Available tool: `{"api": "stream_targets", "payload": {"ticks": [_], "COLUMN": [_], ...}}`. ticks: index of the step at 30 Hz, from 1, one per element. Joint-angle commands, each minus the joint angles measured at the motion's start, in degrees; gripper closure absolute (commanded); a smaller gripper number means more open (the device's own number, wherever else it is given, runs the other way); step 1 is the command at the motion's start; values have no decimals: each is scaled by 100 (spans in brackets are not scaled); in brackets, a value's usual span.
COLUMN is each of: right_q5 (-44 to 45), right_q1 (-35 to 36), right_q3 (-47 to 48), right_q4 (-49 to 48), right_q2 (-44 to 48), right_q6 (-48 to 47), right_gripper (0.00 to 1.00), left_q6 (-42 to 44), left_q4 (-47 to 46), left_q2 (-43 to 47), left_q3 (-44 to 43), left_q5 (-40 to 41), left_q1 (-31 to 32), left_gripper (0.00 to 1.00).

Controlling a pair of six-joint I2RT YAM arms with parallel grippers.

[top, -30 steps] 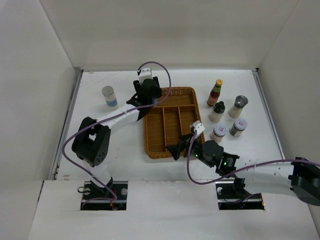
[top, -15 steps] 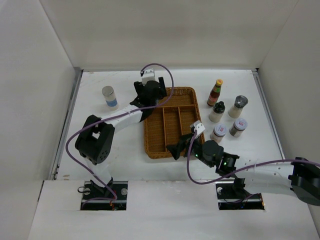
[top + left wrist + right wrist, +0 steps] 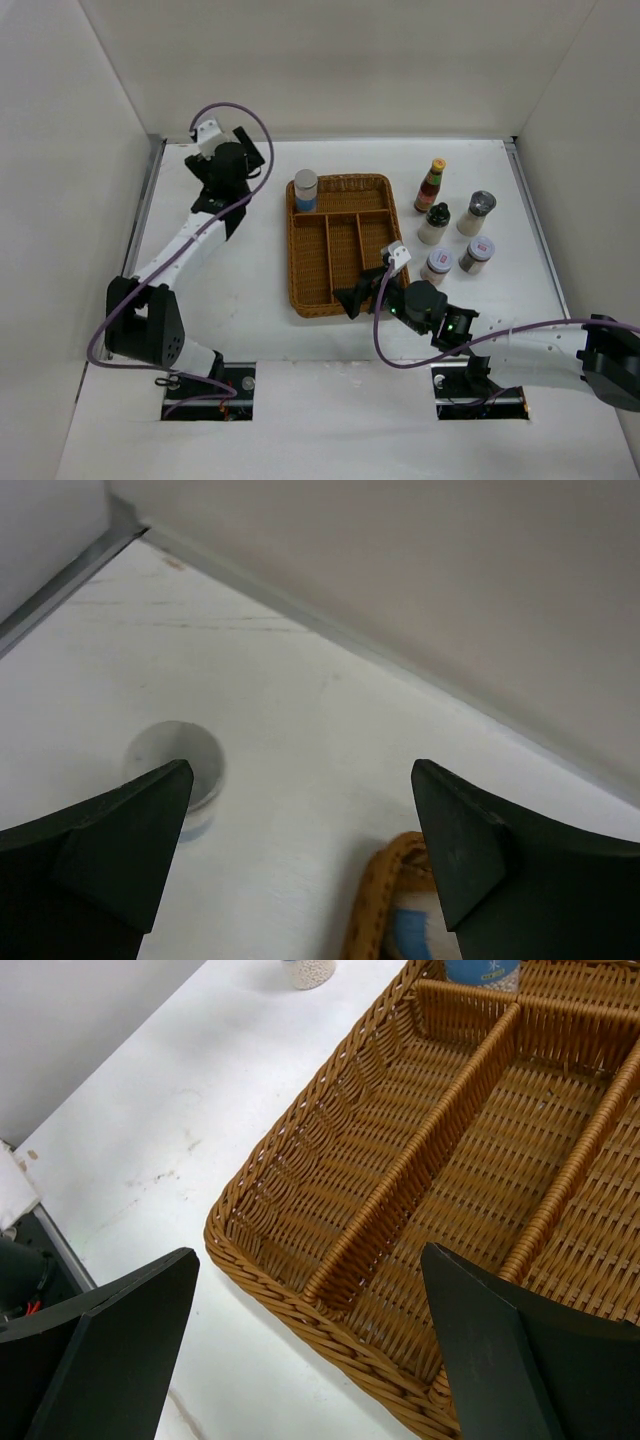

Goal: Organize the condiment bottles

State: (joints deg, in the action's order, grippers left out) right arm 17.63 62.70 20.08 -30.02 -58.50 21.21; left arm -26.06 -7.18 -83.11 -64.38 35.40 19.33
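Observation:
A white blue-labelled bottle point(image 3: 305, 188) stands in the back-left corner of the wicker tray point(image 3: 340, 300); its label point(image 3: 478, 970) also shows in the right wrist view. My left gripper point(image 3: 234, 150) is open and empty, raised at the back left. Beneath it stands a second white bottle point(image 3: 178, 775) with a grey lid, hidden under the arm in the top view. My right gripper point(image 3: 360, 295) hangs open over the tray's near edge point(image 3: 300, 1335). Right of the tray stand a red yellow-capped bottle point(image 3: 431, 185), a black-capped bottle point(image 3: 434, 223), a grey-lidded shaker point(image 3: 477, 212) and two red-white-lidded jars point(image 3: 437, 265).
The tray's long compartments point(image 3: 470, 1170) hold nothing. White walls enclose the table on the left, back point(image 3: 400, 570) and right. The left arm's purple cable point(image 3: 255, 125) loops above its wrist.
My left gripper opened, left the white bottle standing in the tray's back-left corner, and swung away to the back left. The right arm has not moved.

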Motion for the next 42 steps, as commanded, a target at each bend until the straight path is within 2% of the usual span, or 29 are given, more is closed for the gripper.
{"api": "stream_targets", "payload": {"ticks": [1,6,12,16,17,22,26,34,42], "right_q5": [92,92,92,92,100,118,127,144,144], "right_q1": [28,45,71,80,80,63,63,80,80], "right_q3": [49,110,154,155,155,119,128,119,137], "right_q4": [-197,-109,-66,-65,-65,-83,-100,-100,-65], "right_q2": [120,84,14,-39,-39,-30,-30,32,58], "right_q6": [23,15,6,6,-3,32,6,-3,6], "right_gripper": [0,0,0,0,0,0,0,0,0], "left_q6": [-355,-355,-303,-285,-285,-311,-206,-259,-206], "left_q4": [849,876,937,965,929,710,226,173,6], "left_q2": [-284,-512,-952,-1286,-1304,-1165,-628,-557,390], "left_q3": [-57,5,-171,-347,-321,-137,311,672,1331], "left_q5": [-103,-41,-156,-182,-182,-139,63,125,538], "left_q1": [-469,-953,-1085,-1155,-1156,-1182,-1129,-1059,-207], "left_gripper": [7,9,10,15,18,59,70,74,74]}}
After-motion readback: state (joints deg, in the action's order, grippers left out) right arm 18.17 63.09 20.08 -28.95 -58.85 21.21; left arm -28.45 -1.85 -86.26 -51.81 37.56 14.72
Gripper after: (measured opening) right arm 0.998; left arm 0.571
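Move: The grey-lidded bottle still standing on the table is about 8 cm to the left gripper's left, 1 cm ahead and some 16 cm below. The bottle already in the basket is about 15 cm to that gripper's right, 2 cm ahead and 13 cm down; the basket's middle is some 26 cm right, 9 cm back and 19 cm down. From the right gripper, the standing bottle is about 22 cm ahead, 36 cm left and 4 cm lower. Bring the left gripper left and down onto the standing bottle, sweeping left about 8 cm early and sinking some 14 cm in all, while the open fingers tip about 20 degrees further down and turn slightly counter-clockwise. Pinch the bottle's upper part from both sides, then draw back about 4 cm at nearly the same height, finally easing right towards the basket. ##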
